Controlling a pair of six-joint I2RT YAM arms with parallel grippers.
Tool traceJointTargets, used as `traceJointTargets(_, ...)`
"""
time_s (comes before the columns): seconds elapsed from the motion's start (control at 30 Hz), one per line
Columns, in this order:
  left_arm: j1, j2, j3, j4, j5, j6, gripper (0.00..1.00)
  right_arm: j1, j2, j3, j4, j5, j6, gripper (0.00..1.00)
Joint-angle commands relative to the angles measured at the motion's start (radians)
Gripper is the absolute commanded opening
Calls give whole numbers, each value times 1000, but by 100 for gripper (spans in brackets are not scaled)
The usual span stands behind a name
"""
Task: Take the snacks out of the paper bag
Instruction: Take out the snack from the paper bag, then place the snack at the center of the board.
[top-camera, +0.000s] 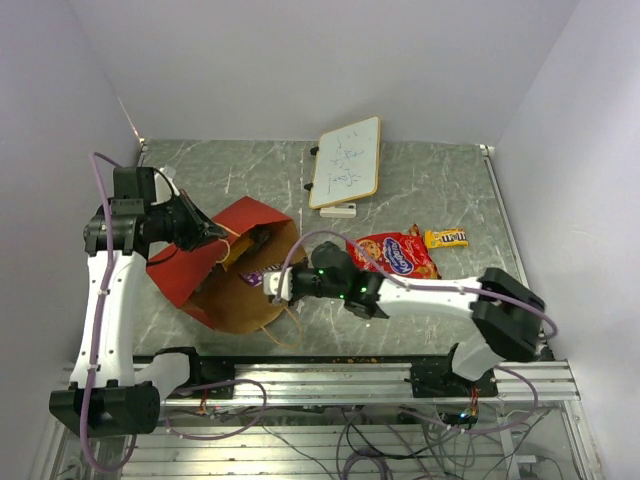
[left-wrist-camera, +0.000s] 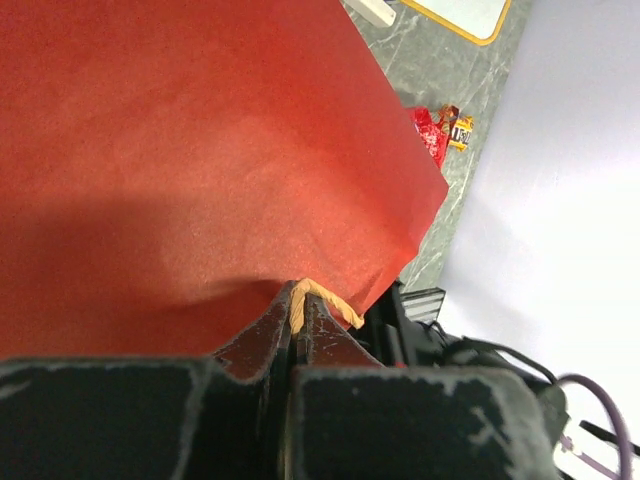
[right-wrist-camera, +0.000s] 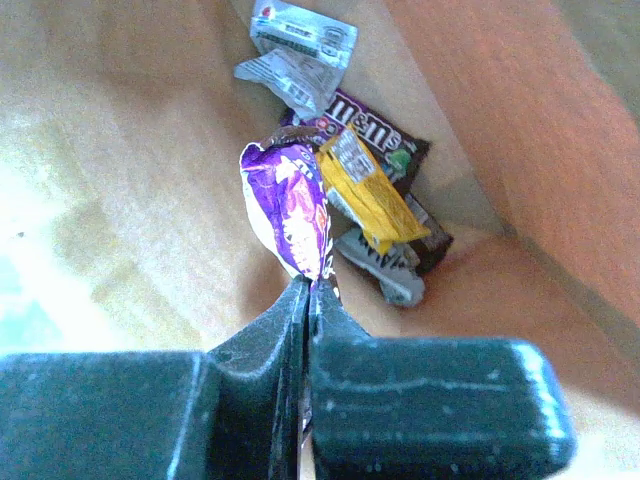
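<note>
The paper bag (top-camera: 225, 270) lies on its side left of centre, mouth toward the right, red outside and brown inside. My left gripper (top-camera: 208, 232) is shut on its twisted paper handle (left-wrist-camera: 312, 298), with the bag's red wall (left-wrist-camera: 180, 150) filling the left wrist view. My right gripper (top-camera: 268, 285) reaches into the mouth and is shut on the end of a purple candy wrapper (right-wrist-camera: 288, 208). Deeper inside lie a yellow bar (right-wrist-camera: 372, 195), a brown M&M's pack (right-wrist-camera: 375, 135) and a silver wrapper (right-wrist-camera: 298, 50). On the table to the right lie the red cookie packet (top-camera: 398, 254) and a yellow candy pack (top-camera: 446, 238).
A small whiteboard (top-camera: 346, 161) with a white eraser (top-camera: 338, 210) lies at the back centre of the marbled table (top-camera: 430, 180). White walls close in on three sides. The aluminium rail (top-camera: 360, 375) with the arm bases runs along the near edge.
</note>
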Motion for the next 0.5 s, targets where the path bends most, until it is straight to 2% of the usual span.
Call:
traceJointTargets(0.0,-5,31,41,71,36,0,7,-3,-183,-50,-180,123,182,0)
traceJointTargets(0.27,-3,82,48,102,33,0,7,-8,-564,-139,-385,283,189,0)
traceJointTargets(0.37,-3,83,37,130,31,-16,7,-17,-664,-193,-323,431,129,0)
traceJointTargets(0.47,-5,91,30,154,46,-28,7,-96,-669,-236,-178,586,121,0)
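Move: The purple snack is already pinched in the right hand at the paper bag's mouth, the bag's middle about 11 cm to the left, 3 cm ahead and 7 cm lower. The red cookie pack already laid out lies some 30 cm right of this hand and 10 cm ahead; the yellow M&M's lies about 44 cm right and 15 cm ahead, both some 14 cm lower. From the left hand, the cookie pack lies about 42 cm right, 7 cm ahead and 26 cm below. The purple snack, still pinched between the shut right fingers, is drawn from the bag's mouth to the right by about 14 cm while rising some 11 cm, towards the cookie pack; the wrist swings roughly 20 degrees clockwise and the fingertips lift a little. The left hand keeps its closed hold on the bag's cord handle and eases about 3 cm forward. ##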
